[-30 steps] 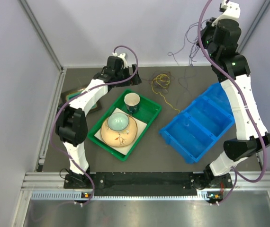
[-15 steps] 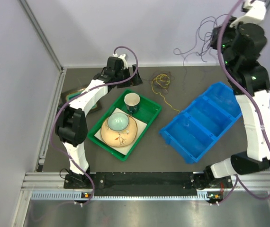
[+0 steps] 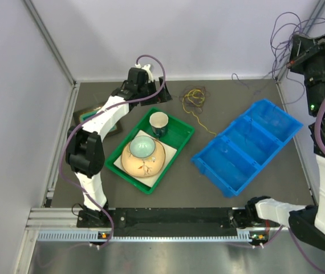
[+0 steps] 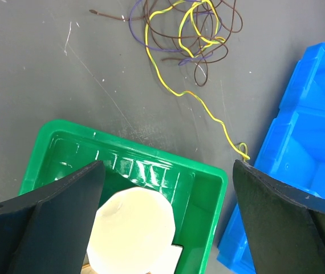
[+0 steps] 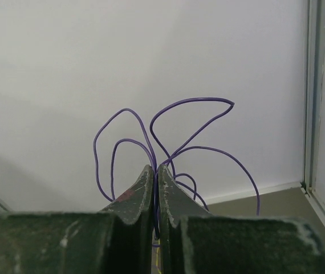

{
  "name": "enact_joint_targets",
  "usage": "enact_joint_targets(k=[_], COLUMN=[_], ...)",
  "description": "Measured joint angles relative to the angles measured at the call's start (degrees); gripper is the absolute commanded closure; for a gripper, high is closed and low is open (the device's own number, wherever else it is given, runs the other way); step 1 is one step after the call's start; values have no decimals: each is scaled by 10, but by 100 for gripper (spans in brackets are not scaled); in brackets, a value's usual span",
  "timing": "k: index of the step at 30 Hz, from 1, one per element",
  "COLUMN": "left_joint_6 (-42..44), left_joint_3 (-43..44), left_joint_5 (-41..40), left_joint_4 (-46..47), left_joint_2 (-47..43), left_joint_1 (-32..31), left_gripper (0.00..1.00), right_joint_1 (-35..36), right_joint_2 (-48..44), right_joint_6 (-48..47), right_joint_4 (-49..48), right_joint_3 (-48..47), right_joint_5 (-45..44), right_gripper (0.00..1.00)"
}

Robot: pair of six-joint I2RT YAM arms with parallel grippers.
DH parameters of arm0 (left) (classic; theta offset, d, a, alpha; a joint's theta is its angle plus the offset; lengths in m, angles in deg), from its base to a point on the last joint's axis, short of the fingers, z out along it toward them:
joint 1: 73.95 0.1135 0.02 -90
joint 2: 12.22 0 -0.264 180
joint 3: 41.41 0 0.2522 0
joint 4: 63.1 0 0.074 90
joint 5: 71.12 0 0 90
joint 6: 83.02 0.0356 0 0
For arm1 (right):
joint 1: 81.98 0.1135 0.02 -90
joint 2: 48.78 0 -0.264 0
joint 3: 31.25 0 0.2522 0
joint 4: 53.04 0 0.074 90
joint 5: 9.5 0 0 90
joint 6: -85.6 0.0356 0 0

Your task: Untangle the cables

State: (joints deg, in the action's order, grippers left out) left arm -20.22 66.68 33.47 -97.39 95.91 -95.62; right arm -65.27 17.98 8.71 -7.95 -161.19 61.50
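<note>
A loose tangle of cables (image 3: pixel 194 98), yellow, dark brown and purple, lies on the grey table at the back; in the left wrist view the tangle (image 4: pixel 191 34) sends a yellow strand toward the blue bin. My right gripper (image 3: pixel 295 56) is raised high at the far right, shut on a purple cable (image 3: pixel 288 31). Loops of this purple cable (image 5: pixel 179 131) spring out above the closed right gripper (image 5: pixel 155 168). One strand trails down to the table. My left gripper (image 3: pixel 153 98) hovers open over the green tray's back corner, and nothing lies between the open left gripper's (image 4: pixel 168 165) fingers.
A green tray (image 3: pixel 186 132) holds a cup (image 3: pixel 158 123), a teal bowl (image 3: pixel 142 147) and a beige dish (image 3: pixel 145 165). A blue divided bin (image 3: pixel 248 148) sits to its right. A dark flat object (image 3: pixel 82 117) lies under the left arm. Walls close in on three sides.
My right arm has swung right and upward, carrying the purple cable away from the tangle. The left arm and the tangle on the table have stayed still.
</note>
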Motion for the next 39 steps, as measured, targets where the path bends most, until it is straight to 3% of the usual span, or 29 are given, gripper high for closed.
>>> enact_joint_targets(k=[9,22,39], left_joint_6=[-10,-11,-12], left_joint_3=[-27,-45,-55], left_joint_5=[10,10,26], left_joint_4=[4,3,0], left_joint_2=[-4,-24,-24], left_joint_1=[0,0,0], left_gripper=[1,1,1], right_joint_1=[0,0,0], right_joint_2=[-46,-116,-215], right_joint_6=[9,82,158], right_joint_4=[17,61,95], right_joint_3=[77,293,272], right_joint_5=[31,125,200], right_gripper=[100,100,100])
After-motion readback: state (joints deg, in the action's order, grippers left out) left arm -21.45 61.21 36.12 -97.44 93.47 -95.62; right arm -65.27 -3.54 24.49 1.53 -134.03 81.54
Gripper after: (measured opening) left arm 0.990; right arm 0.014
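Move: My right hand is high up with the purple cable shut in its fingers. The blue bin's middle lies nearly 60 cm below, about 6 cm ahead and 5 cm to the right. The yellow-and-brown tangle is some 38 cm ahead and 19 cm to the left, the green tray roughly 43 cm left and 5 cm ahead, both down on the table. From my left hand the blue bin is about 43 cm right, 13 cm back and 16 cm lower. Keeping the purple cable pinched, I sweep my right hand down some 17 cm above the blue bin, drifting left and tipping the raised fingers to about level. Then I draw it back about 7 cm while it rises 5 cm, swinging the fingers roughly 20 degrees counter-clockwise towards the left arm. My open left hand eases slightly back and down over the green tray, holding nothing. ##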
